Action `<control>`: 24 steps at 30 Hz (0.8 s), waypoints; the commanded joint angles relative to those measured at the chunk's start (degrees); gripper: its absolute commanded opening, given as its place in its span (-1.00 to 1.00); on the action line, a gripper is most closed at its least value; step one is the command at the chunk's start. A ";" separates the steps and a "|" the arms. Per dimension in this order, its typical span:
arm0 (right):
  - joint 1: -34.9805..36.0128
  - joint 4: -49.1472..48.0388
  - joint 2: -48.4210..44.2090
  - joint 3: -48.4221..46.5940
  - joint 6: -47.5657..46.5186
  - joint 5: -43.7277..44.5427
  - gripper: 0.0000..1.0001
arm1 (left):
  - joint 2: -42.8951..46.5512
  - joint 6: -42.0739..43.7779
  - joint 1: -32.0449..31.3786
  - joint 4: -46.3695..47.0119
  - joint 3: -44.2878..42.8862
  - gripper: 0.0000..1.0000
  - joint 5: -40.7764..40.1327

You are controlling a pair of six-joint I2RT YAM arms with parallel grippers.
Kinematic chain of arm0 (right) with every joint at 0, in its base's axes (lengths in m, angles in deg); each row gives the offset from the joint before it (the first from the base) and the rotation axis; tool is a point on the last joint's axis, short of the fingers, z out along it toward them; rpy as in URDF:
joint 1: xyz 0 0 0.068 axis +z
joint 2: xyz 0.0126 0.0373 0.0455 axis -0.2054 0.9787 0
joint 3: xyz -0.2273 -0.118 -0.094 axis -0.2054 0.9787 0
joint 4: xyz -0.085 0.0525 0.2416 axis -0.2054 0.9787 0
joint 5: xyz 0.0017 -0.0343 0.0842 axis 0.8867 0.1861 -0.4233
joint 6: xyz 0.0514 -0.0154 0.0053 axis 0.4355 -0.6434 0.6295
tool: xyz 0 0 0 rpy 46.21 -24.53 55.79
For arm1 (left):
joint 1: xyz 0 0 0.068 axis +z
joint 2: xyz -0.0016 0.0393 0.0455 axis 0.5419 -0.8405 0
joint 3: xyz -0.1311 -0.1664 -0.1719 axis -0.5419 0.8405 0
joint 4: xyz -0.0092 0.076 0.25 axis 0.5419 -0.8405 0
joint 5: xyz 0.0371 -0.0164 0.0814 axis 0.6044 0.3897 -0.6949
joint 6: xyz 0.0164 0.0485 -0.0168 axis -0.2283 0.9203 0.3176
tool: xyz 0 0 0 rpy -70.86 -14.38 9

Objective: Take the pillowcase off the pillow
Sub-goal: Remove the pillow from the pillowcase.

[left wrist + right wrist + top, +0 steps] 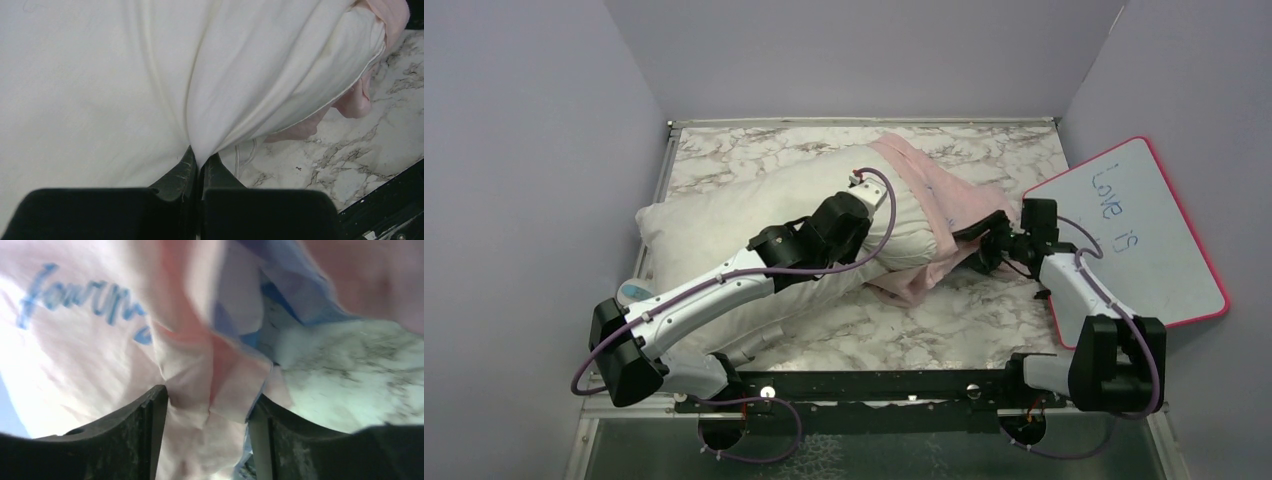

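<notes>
The plump white pillow [714, 215] lies across the left half of the marble table. Its right end is still inside the pale pink pillowcase [944, 195], which is bunched up there. My left gripper [201, 157] is shut on a pinched fold of the white pillow [100, 75]; the pink pillowcase [352, 102] edge shows beyond it. In the top view the left gripper [869, 200] sits on the pillow's middle. My right gripper [976, 240] is at the pillowcase's right edge. In the right wrist view the right gripper [209, 395] stands open, with loose pink pillowcase [75, 340] cloth bearing blue cursive lettering lying between its fingers.
A pink-framed whiteboard [1144, 230] with blue writing leans at the right, close behind the right arm. Grey walls enclose the table [874, 320] on three sides. The black base rail [874, 385] runs along the near edge.
</notes>
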 commanded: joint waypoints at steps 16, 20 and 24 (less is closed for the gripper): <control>-0.04 13.40 -1.50 -45.00 -22.22 29.46 -0.99 | 5.81 -3.06 0.53 -3.28 3.33 -1.00 -3.82; -0.03 15.73 3.75 -60.03 -28.72 26.12 -0.99 | 7.08 -4.68 0.53 -3.20 5.44 -1.00 -1.97; -0.05 20.52 13.81 -76.78 -30.77 12.62 -0.99 | 6.78 -3.52 0.53 -3.20 5.43 -1.00 -0.37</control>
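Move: A bunched fold of the pillowcase sits between the right hand's half-open fingers, about 3 cm ahead and 1 cm left of the hand point at its height. From that hand, the pillow's middle lies some 30 cm left, 4 cm ahead and slightly lower; the whiteboard's middle is roughly 28 cm right, 3 cm ahead and 9 cm down. From the left hand, already pinching the pillow, the fold lies about 15 cm right, 2 cm ahead and some 9 cm below. Forward first, about 5 cm, the right hand shuts its fingers on the pillowcase fold, then sweeps fast upward, roughly 30 cm, drifting farther forward and to the right, away from the pillow, its fingertips tilting up as it drags the cloth along. The left hand keeps its pinch on the pillow, rising slightly and settling back while easing a couple of centimetres left. ##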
